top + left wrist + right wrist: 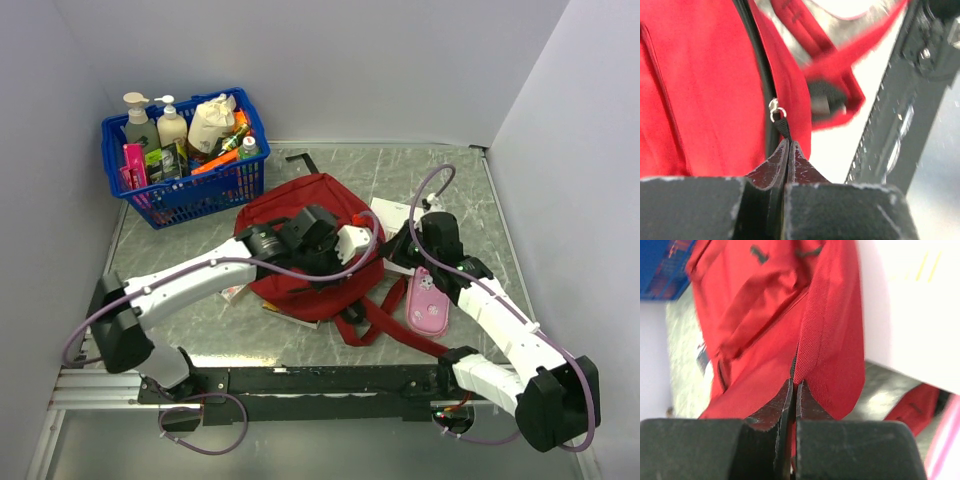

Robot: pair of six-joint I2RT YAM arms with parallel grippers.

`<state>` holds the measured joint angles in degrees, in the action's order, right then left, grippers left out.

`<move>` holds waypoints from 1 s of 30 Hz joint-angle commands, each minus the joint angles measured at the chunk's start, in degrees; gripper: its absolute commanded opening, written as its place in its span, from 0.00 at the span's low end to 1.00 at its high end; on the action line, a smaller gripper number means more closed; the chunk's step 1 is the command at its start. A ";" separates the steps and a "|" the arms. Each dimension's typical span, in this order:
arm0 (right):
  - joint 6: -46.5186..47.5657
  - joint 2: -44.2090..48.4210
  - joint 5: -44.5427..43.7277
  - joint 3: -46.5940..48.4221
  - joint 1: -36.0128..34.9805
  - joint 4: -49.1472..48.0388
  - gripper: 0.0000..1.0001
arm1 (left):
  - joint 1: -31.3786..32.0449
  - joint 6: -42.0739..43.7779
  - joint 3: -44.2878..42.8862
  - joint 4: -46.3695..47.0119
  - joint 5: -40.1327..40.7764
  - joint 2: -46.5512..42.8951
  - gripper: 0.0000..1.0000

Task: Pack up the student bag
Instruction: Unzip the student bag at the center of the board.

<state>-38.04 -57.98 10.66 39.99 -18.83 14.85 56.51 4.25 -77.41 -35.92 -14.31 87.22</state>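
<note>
The student bag (290,205), dark red with black zippers, lies flat in the middle of the table. Its red straps (375,320) trail toward the near edge. My left gripper (789,145) is over the bag's right side and is shut on the black zipper pull (781,122), just below its metal ring. My right gripper (794,385) comes in from the right and is shut on the bag's red fabric edge (827,340) beside the zipper teeth. From above, both grippers (362,243) (398,246) meet at the bag's right rim.
A blue basket (190,195) of bottles stands at the back left. A pink pencil case (428,305) lies right of the straps, under the right arm. A white booklet (392,213) sits behind the right gripper. Flat books (290,312) poke out under the bag's near edge.
</note>
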 commanded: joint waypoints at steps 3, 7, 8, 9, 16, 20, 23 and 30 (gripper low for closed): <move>1.83 1.02 -13.19 3.52 1.34 -1.93 0.00 | 0.70 4.00 3.14 -8.71 -5.20 -7.32 0.01; 3.23 -0.03 -15.40 3.87 1.43 -1.85 0.00 | 0.53 7.43 5.77 -10.92 -5.47 -9.26 0.01; 3.59 -0.12 -15.92 3.96 1.34 -1.93 0.00 | 0.53 8.22 6.38 -11.27 -5.21 -10.22 0.01; 3.94 -0.29 -16.19 3.96 1.43 -2.02 0.00 | 0.53 8.84 8.04 -11.10 -5.12 -10.92 0.01; 3.42 -0.04 -24.44 6.59 1.43 3.23 0.00 | -1.31 14.99 14.12 -13.73 -3.10 -15.93 0.01; 3.32 2.16 -25.95 8.61 -0.76 7.29 0.00 | -2.19 17.28 15.79 -14.53 -0.99 -18.40 0.01; 2.98 2.69 -24.11 10.28 -5.68 10.53 0.21 | -2.37 17.99 17.64 -12.26 1.21 -18.49 0.01; -4.48 2.86 -19.98 12.13 -17.46 19.15 0.71 | -2.46 14.39 15.27 -6.62 -0.55 -15.33 0.01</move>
<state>-37.76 -57.19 -9.87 49.80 -31.79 27.40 54.26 20.12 -60.23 -45.74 -14.20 71.02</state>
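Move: The bag's zip pull is already in the left fingertips; the near-left end of the zip lies about 10 cm to this hand's left, 4 cm nearer the base and 5 cm lower. The black strap buckle is some 6 cm back, 2 cm right and 8 cm below. The right fingers already pinch the bag's right edge; from that hand the white book is roughly 8 cm ahead, 3 cm right, the pink pencil case 10 cm back, 9 cm right, both about 10 cm lower. The zip pull, still pinched by the left fingertips, is drawn about 10 cm left along the bag's near side, with some 4 cm back and down, the wrist turning about 15 degrees. Meanwhile the bag's right edge is held by the right hand as it shifts 5 cm right and slightly forward, rolling left side down and turning clockwise; then the fingers open wide, letting go, and it swings back left and rises. ##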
